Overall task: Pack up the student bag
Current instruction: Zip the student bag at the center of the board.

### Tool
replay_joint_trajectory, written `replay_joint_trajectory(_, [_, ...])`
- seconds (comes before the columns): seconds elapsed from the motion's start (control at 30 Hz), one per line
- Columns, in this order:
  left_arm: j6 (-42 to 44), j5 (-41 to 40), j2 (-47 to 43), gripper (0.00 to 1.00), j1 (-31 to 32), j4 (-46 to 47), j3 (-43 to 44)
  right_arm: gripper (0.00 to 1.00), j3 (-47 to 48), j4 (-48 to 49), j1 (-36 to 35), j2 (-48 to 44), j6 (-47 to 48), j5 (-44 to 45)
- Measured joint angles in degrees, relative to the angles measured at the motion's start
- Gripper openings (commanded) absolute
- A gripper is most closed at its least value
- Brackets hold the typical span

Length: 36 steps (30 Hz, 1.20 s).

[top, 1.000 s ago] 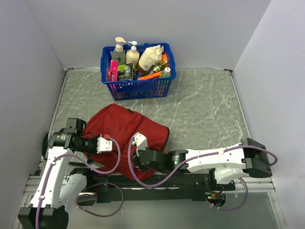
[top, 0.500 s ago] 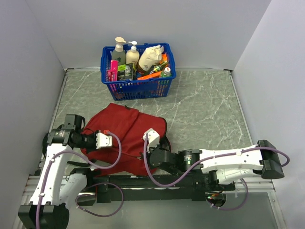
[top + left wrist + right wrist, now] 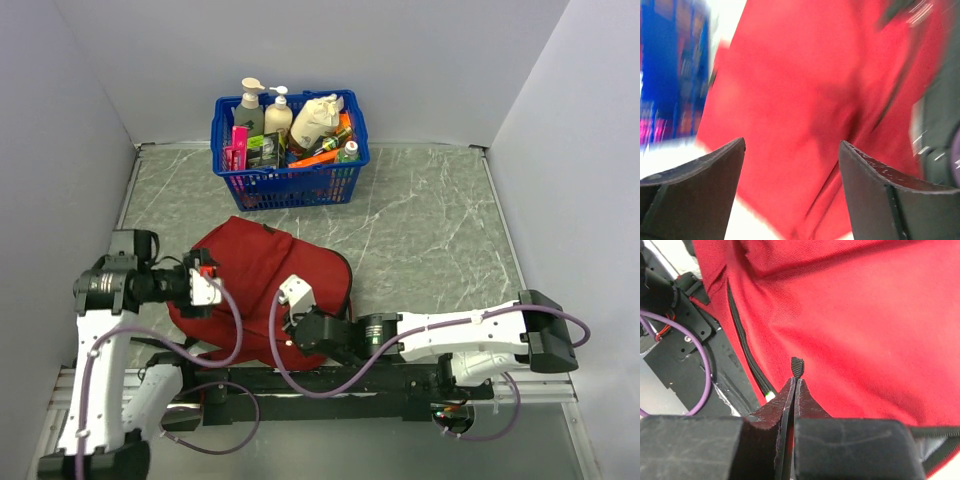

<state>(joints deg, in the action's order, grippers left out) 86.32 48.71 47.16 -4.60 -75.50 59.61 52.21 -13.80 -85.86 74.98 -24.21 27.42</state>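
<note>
The student bag point(image 3: 255, 270), dark red with black zipper trim, lies flat at the near left of the table. My left gripper point(image 3: 207, 287) hovers at its left edge, open, nothing between the fingers. In the left wrist view the bag point(image 3: 800, 80) fills the blurred space beyond the left gripper point(image 3: 792, 141). My right gripper point(image 3: 288, 338) rests on the bag's near edge. In the right wrist view the right gripper point(image 3: 796, 381) is shut on a black ribbed zipper pull point(image 3: 797, 365) over the red fabric point(image 3: 865, 315), beside a black zipper line point(image 3: 742, 342).
A blue plastic basket point(image 3: 285, 185) of bottles and small items stands at the back centre, also blurred in the left wrist view point(image 3: 670, 65). White walls enclose the table. The black mounting rail point(image 3: 330, 385) and purple cables point(image 3: 705, 365) run along the near edge.
My left gripper has opened, let go of the bag and risen. My right gripper, still shut on the pull, went right and then came back left; the bag shifted.
</note>
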Motion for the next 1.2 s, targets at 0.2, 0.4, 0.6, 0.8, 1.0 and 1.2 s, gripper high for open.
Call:
replay_joint_trajectory(0.2, [-10.16,7.96,-0.44,0.79,16.02,-0.39,-0.61,0.0,0.66,1.57,1.88,0.57,1.4,-2.95])
replay_joint_trajectory(0.4, [-26.21,8.31,-4.17,0.66,31.5,9.22,-10.32,0.0,-0.31,3.17,2.84,-2.25,0.85,-5.99])
replay_joint_trajectory(0.6, [-39.8,2.86,-6.01,0.48,45.77,23.17,-16.35,0.0,-3.48,4.26,3.34,-6.14,-1.05,-8.0])
replay_joint_trajectory(0.8, [-45.7,-4.15,-4.94,0.44,49.79,35.67,-20.61,0.0,-4.02,4.35,3.91,-6.95,-2.38,-9.22])
replay_joint_trajectory(1.0, [-48.35,-8.24,-4.2,0.44,51.87,40.74,-23.82,0.0,-5.27,4.87,5.27,-7.23,-2.97,-10.4])
replay_joint_trajectory(1.2, [-49.66,-11.04,-4.28,0.22,52.24,42.36,-25.0,0.0,-5.84,5.29,5.9,-7.82,-2.99,-11.15])
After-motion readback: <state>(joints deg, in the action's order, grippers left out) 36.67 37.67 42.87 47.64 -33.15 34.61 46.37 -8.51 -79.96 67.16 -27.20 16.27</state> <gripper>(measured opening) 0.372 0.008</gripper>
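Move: The zipper slider on the red bag sits about 8 cm back, 14 cm to the right and 10 cm below the open left hand. From the right hand it is some 1 cm back, 1 cm left and 2 cm lower. Its black pull tab, already pinched by the right fingertips, is roughly 7 cm back, 14 cm right and 8 cm below the left hand. The bag's middle lies 2 cm ahead of that hand, 10 cm right and 14 cm lower. The zipper just left of the slider is what the left hand comes for: it swings about 14 cm right, back and then down, overshooting some 3 cm back before easing forward, wrist turning clockwise and tipping down. Its wide fingers narrow to about half, straddling the zipper unshut. The right hand keeps its pinch on the pull tab, rising 1.5 cm and tilting slightly. ##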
